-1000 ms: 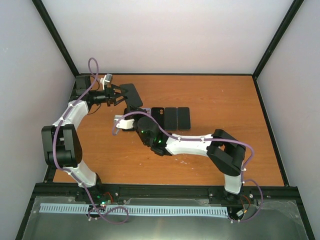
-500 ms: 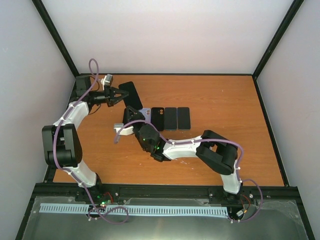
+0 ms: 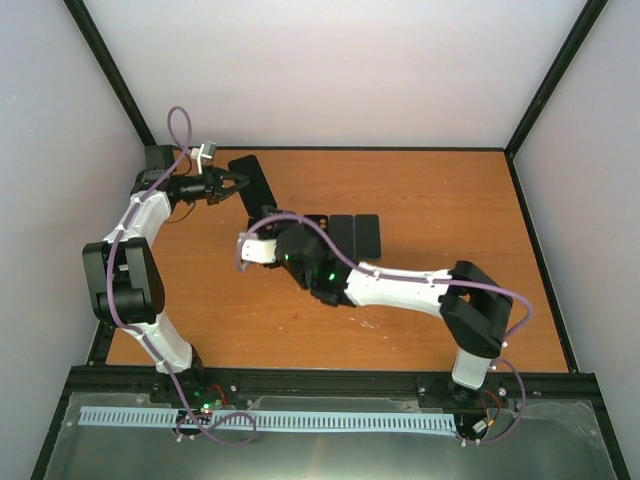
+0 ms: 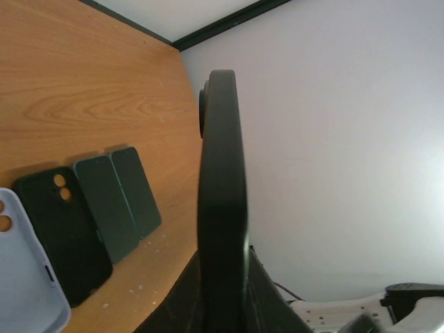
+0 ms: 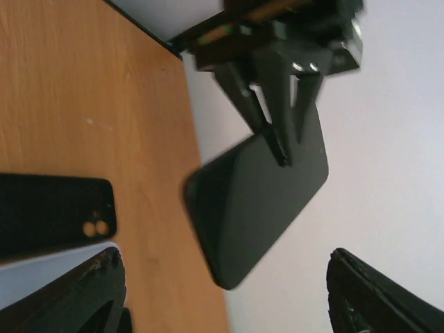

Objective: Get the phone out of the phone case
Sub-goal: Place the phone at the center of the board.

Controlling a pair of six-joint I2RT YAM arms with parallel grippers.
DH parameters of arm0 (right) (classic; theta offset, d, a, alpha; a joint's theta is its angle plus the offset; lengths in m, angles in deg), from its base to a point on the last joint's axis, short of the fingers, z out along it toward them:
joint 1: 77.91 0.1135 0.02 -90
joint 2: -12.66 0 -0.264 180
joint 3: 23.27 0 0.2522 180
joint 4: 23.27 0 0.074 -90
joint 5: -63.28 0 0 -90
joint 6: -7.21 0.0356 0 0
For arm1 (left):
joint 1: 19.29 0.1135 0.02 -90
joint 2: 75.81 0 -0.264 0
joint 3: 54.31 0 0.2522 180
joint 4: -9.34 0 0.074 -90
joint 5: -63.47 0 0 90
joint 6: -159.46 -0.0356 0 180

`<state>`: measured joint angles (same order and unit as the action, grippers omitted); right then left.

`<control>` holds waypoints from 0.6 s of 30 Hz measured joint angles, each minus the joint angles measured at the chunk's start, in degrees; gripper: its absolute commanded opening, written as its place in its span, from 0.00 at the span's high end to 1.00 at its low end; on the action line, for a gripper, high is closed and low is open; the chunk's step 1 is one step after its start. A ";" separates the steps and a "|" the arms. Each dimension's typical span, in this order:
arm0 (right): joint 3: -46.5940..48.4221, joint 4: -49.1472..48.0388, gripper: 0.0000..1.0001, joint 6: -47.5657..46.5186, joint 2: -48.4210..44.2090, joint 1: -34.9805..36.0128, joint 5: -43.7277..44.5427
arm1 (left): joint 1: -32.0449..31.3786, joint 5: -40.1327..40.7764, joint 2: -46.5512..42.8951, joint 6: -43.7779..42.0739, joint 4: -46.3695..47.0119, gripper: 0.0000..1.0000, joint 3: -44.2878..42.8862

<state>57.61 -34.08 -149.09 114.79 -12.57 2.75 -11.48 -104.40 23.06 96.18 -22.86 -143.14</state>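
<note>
My left gripper (image 3: 238,183) is shut on one long side of a black phone (image 3: 255,180), holding it in the air over the table's back left. The left wrist view shows the phone (image 4: 222,194) edge-on between the jaws of that gripper (image 4: 223,253), camera bump at the far end. I cannot tell whether a phone case is on it. Just to its right, my right gripper (image 3: 268,218) stands open and empty. In the right wrist view, the phone (image 5: 257,208) hangs from the left gripper (image 5: 281,149) beyond the open right gripper (image 5: 223,263).
On the wooden table (image 3: 430,200) lie an empty black case (image 4: 62,232) with camera holes, a pale lavender case (image 4: 24,277) and two dark slabs (image 4: 104,208) (image 4: 139,187) in a row. The right arm (image 3: 400,285) stretches across the table's middle. Walls enclose the table.
The left gripper shut on the phone and drew it back-left. The right gripper, shut a second ago, has opened and let go of it.
</note>
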 measured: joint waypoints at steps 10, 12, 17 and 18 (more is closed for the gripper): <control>13.99 32.37 0.21 30.93 -8.63 -16.74 -26.05 | -0.63 2.62 -0.59 -10.47 -2.19 0.99 -0.50; 15.26 35.58 0.21 36.50 -9.35 -20.63 -33.79 | -1.62 2.64 -1.40 -11.47 -1.51 0.99 -0.48; 16.06 39.45 0.22 50.03 -9.75 -30.84 -54.40 | -5.73 1.53 -3.76 -12.96 1.14 0.99 -0.48; 16.06 39.80 0.22 52.68 -9.73 -32.83 -58.25 | -6.60 1.27 -4.09 -13.22 1.49 0.99 -0.48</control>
<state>73.67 5.72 -96.42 105.06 -45.40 -55.50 -18.08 -103.13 18.98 82.95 -21.37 -143.62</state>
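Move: The phone is already in the left hand, held high over the board; the empty spot at the right end of the row lies some 43 cm to that hand's right, 2 cm back and 25 cm below. The row's end phone is about 35 cm right and the inner phone 27 cm right, both 2 cm back on the board. From the right hand, already open and clear, the held phone is about 9 cm ahead and 9 cm left, and the spot 8 cm ahead, 31 cm right. The phone stays gripped in the left hand, which barely dips, then carries it about 5 cm to the right over the row while rising, drawing slightly back and rolling some 20 degrees so the far side lifts. The empty right hand keeps its fingers open and withdraws quickly from the phone, right, forward and up, rolling strongly as its fingers swing to point mostly left. ##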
